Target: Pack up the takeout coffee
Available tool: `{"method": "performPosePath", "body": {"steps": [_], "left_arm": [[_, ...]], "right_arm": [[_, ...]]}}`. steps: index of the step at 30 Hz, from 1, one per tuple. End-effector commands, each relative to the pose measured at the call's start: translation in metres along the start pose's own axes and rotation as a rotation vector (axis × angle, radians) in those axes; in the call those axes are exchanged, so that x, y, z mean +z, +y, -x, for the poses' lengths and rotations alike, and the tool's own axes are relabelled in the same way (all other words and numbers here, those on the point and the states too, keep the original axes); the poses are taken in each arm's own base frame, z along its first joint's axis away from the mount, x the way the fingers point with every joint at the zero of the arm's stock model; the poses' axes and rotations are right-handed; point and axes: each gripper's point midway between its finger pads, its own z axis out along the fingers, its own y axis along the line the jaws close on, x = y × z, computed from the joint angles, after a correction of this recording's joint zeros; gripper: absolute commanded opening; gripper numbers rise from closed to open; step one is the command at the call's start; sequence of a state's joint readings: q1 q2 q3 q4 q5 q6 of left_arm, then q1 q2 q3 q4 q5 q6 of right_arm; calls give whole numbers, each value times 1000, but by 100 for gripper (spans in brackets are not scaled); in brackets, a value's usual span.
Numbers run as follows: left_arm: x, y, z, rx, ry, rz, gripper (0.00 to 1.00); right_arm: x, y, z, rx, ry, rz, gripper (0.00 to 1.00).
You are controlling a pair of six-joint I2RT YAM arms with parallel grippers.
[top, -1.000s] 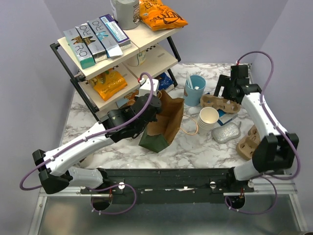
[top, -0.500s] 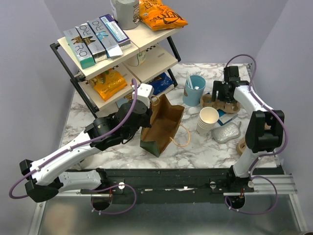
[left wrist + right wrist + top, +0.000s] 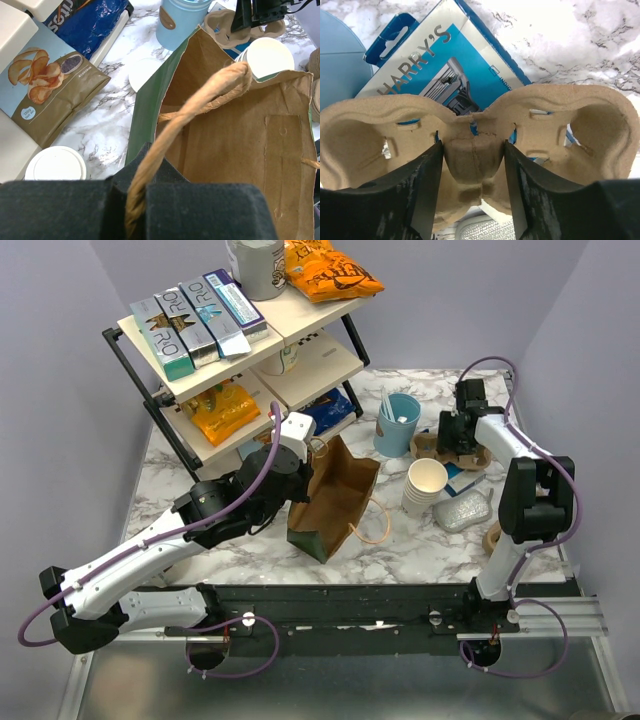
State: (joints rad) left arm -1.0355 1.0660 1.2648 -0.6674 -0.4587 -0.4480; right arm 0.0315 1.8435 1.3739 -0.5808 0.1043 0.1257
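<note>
The takeout coffee (image 3: 55,163), a cup with a round white lid, stands at the lower left of the left wrist view beside the rack; in the top view my left arm hides it. My left gripper (image 3: 137,187) (image 3: 310,452) is shut on the twisted paper handle (image 3: 200,100) of the brown paper bag (image 3: 335,495), which stands open. My right gripper (image 3: 472,150) (image 3: 455,435) is at the back right, its fingers pressed against both sides of the centre ridge of a cardboard cup carrier (image 3: 570,130) (image 3: 450,448).
A light blue cup (image 3: 398,423) with white sticks and a stack of cream cups (image 3: 425,483) stand between bag and carrier. A razor box (image 3: 440,65) lies under the carrier. A silvery pouch (image 3: 462,510) lies at right. The shelf rack (image 3: 200,350) fills the back left.
My right gripper came down over the cup carrier and its jaws narrowed onto the centre ridge. My left arm shifted a little, still holding the bag's handle.
</note>
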Motion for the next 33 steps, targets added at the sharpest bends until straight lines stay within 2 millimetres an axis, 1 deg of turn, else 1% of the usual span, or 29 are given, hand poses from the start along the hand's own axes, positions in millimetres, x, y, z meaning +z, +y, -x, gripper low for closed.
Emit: {"method": "performPosePath", "body": {"steps": [1,4,7,8,10,11,14,15,17,18,19,20,21,22,23,24,25,26,27,28,29,30,32,33], "left_arm": [[-3,-6,6,-17,-16,-30,0],[-4,-6,7,-22,-16,-32,0],[-5,-6,6,-29,-16,-33,0],[-5,-6,5,-29,-12,-34,0],[-4,-7,4,-36,-11,-36,0],[-3,-9,3,-38,-5,-42,0],[-1,-14,0,-40,9,-64,0],[-1,-15,-1,-42,10,-67,0],[1,-16,-3,-40,20,-71,0],[3,-17,-4,-39,23,-72,0],[3,-17,-4,-40,24,-71,0],[5,-17,-3,-44,28,-63,0],[5,-17,-5,-41,39,-59,0],[6,-18,-5,-43,43,-57,0],[7,-19,-6,-43,47,-56,0],[8,-19,-7,-43,50,-54,0],[9,-18,-7,-48,53,-50,0],[11,-19,-8,-49,58,-45,0],[11,-18,-9,-55,66,-31,0],[12,-17,-10,-61,73,-24,0],[13,-18,-9,-65,78,-20,0],[13,-16,-10,-65,85,-9,0],[14,-17,-11,-74,90,-1,0],[15,-16,-12,-78,94,1,0]], "right_arm": [[4,-4,7,-9,-20,3,53],[-1,-9,9,-8,-34,-27,47],[-10,-15,13,-5,-55,-54,47],[-19,-16,17,-2,-76,-56,45],[-29,-18,20,2,-96,-56,40],[-39,-17,25,2,-122,-51,39],[-55,-16,31,0,-158,-32,39],[-68,-13,36,2,-189,-9,39],[-82,-10,41,8,-221,15,39],[-91,-3,40,3,-224,58,39],[-110,0,47,2,-267,87,38],[-120,4,48,2,-285,115,38],[-132,17,50,-9,-307,200,38],[-157,24,54,-16,-363,253,37],[-171,32,55,-28,-390,308,36],[-192,51,55,-61,-430,432,35],[-208,60,55,-81,-461,496,35],[-237,67,53,-106,-524,554,36],[-260,84,48,-153,-553,660,36],[-275,92,44,-181,-576,711,37],[-302,97,38,-211,-631,760,37],[-320,112,28,-247,-644,867,37],[-348,123,15,-285,-677,977,38],[-371,132,-3,-332,-681,1085,38]]}}
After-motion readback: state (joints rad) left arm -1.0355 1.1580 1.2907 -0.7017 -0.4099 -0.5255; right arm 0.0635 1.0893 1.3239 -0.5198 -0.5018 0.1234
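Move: Around the middle ridge of the cup carrier sit the right hand's open fingers, the carrier's middle roughly 1 cm below. The razor box lies under it, about 5 cm down and 3 cm back; the blue bucket stands some 13 cm left and 3 cm farther out, the cup stack 7 cm left and 10 cm back. The left hand holds the paper bag, its middle about 5 cm right and 16 cm below, with the carrier some 21 cm ahead, 35 cm right and 24 cm below. Closing its fingers on the carrier's middle ridge, the right hand pinches it, lifts it straight up off the razor box, then keeps climbing to nearly 30 cm while swinging some 10 cm left and 10 cm back towards the bag, fingers tipping up towards level and turning counter-clockwise. The left hand keeps the bag by its handle and late on eases about 2 cm down and 2 cm right. ##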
